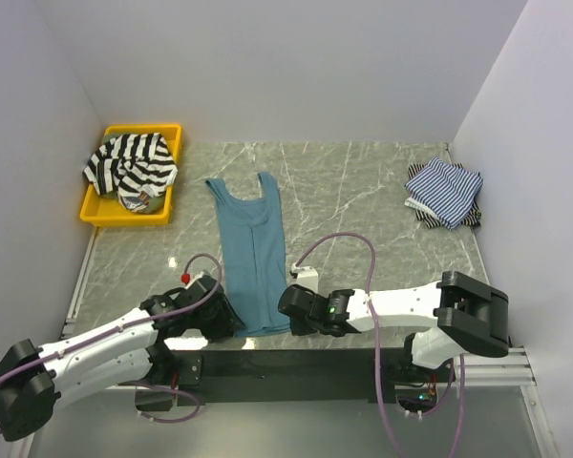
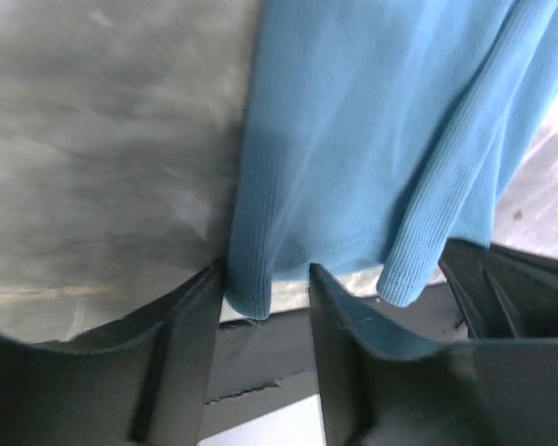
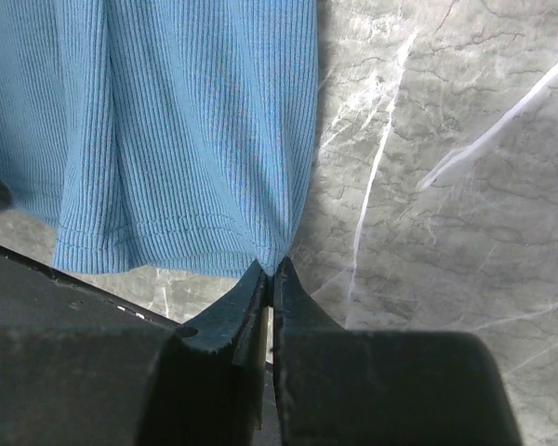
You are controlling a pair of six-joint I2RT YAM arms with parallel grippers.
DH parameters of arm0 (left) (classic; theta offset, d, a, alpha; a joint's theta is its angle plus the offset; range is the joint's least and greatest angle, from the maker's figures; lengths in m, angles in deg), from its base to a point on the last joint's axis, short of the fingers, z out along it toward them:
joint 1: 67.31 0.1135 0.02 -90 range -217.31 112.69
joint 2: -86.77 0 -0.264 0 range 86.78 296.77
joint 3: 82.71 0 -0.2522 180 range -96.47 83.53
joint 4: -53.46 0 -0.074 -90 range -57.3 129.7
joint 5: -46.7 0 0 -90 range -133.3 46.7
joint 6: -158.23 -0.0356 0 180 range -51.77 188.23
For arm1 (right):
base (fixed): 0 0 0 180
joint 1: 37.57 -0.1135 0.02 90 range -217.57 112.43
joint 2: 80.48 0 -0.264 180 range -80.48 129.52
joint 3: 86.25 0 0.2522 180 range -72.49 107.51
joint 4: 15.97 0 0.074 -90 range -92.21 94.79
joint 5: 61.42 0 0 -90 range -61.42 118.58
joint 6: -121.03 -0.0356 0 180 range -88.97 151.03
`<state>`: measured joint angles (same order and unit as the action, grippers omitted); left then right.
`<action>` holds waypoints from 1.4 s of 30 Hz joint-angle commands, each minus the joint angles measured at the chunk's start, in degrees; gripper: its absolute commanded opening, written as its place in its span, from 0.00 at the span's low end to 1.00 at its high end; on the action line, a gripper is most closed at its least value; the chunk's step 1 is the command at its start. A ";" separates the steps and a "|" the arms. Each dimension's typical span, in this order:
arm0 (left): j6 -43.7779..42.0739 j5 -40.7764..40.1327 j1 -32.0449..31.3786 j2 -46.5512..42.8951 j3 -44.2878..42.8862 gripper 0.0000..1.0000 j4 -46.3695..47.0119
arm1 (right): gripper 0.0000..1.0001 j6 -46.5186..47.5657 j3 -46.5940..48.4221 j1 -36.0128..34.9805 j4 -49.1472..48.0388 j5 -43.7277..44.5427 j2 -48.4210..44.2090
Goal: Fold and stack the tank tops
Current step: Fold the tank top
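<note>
The teal-blue tank top (image 1: 249, 250) lies flat and lengthwise in the middle of the table, straps at the far end and hem at the near edge. My right gripper (image 1: 287, 303) is at the hem's right corner; the right wrist view shows this gripper (image 3: 272, 270) shut on that corner of the teal top (image 3: 167, 121). My left gripper (image 1: 230, 321) is at the hem's left corner. In the left wrist view it (image 2: 265, 283) stands open, with the corner of the teal cloth (image 2: 372, 139) hanging between its fingers (image 2: 191, 344), against the left one.
A yellow tray (image 1: 93, 212) at the back left holds a black-and-white striped tank top (image 1: 129, 164). A pile of thin blue-and-white striped tops (image 1: 444, 191) lies at the back right. The grey marble table (image 1: 363, 210) ends in a dark front edge just below the hem.
</note>
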<state>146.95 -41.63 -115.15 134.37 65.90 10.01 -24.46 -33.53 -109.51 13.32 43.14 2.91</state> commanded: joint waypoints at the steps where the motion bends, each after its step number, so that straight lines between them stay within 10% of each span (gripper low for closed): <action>1: 1.52 0.17 -2.79 3.03 3.65 0.46 -1.77 | 0.04 0.81 -0.73 0.31 1.61 1.34 -2.09; 10: 3.81 -0.62 -7.53 2.59 0.93 0.01 -5.63 | 0.00 0.03 0.68 -2.41 4.42 2.04 -4.11; 25: 5.93 -6.94 -13.16 -4.01 -10.31 0.01 -18.91 | 0.01 -2.98 9.55 -9.45 18.92 10.83 -6.32; 42: -14.73 -10.90 13.02 11.20 -23.93 0.01 -7.31 | 0.00 14.34 24.40 6.46 12.86 13.21 5.28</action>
<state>137.22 -50.59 -104.18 143.53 46.47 -1.25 -14.71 -13.21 -104.94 28.18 53.37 6.96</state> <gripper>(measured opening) 0.026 0.060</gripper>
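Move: The tank top's near-left hem corner already sits between the left hand's half-open fingers, about 1 cm back from the hand point and 1 cm below; the near-right corner is about 11 cm to that hand's right, level ahead. The right hand already pinches this right corner and will take it towards the shoulder straps, roughly 37 cm ahead and 11 cm to its left, a little below. From the left hand the straps are 37 cm straight ahead. The left fingers shut on the near-left hem corner while the right keep their pinch on the other. Both hands draw back about 5 cm towards the robot, close to the table, then lift and swing forward together some 12 cm over the tank top's body, ending 6 to 7 cm above where they began; the right fingers tip outwards about 10 degrees. ##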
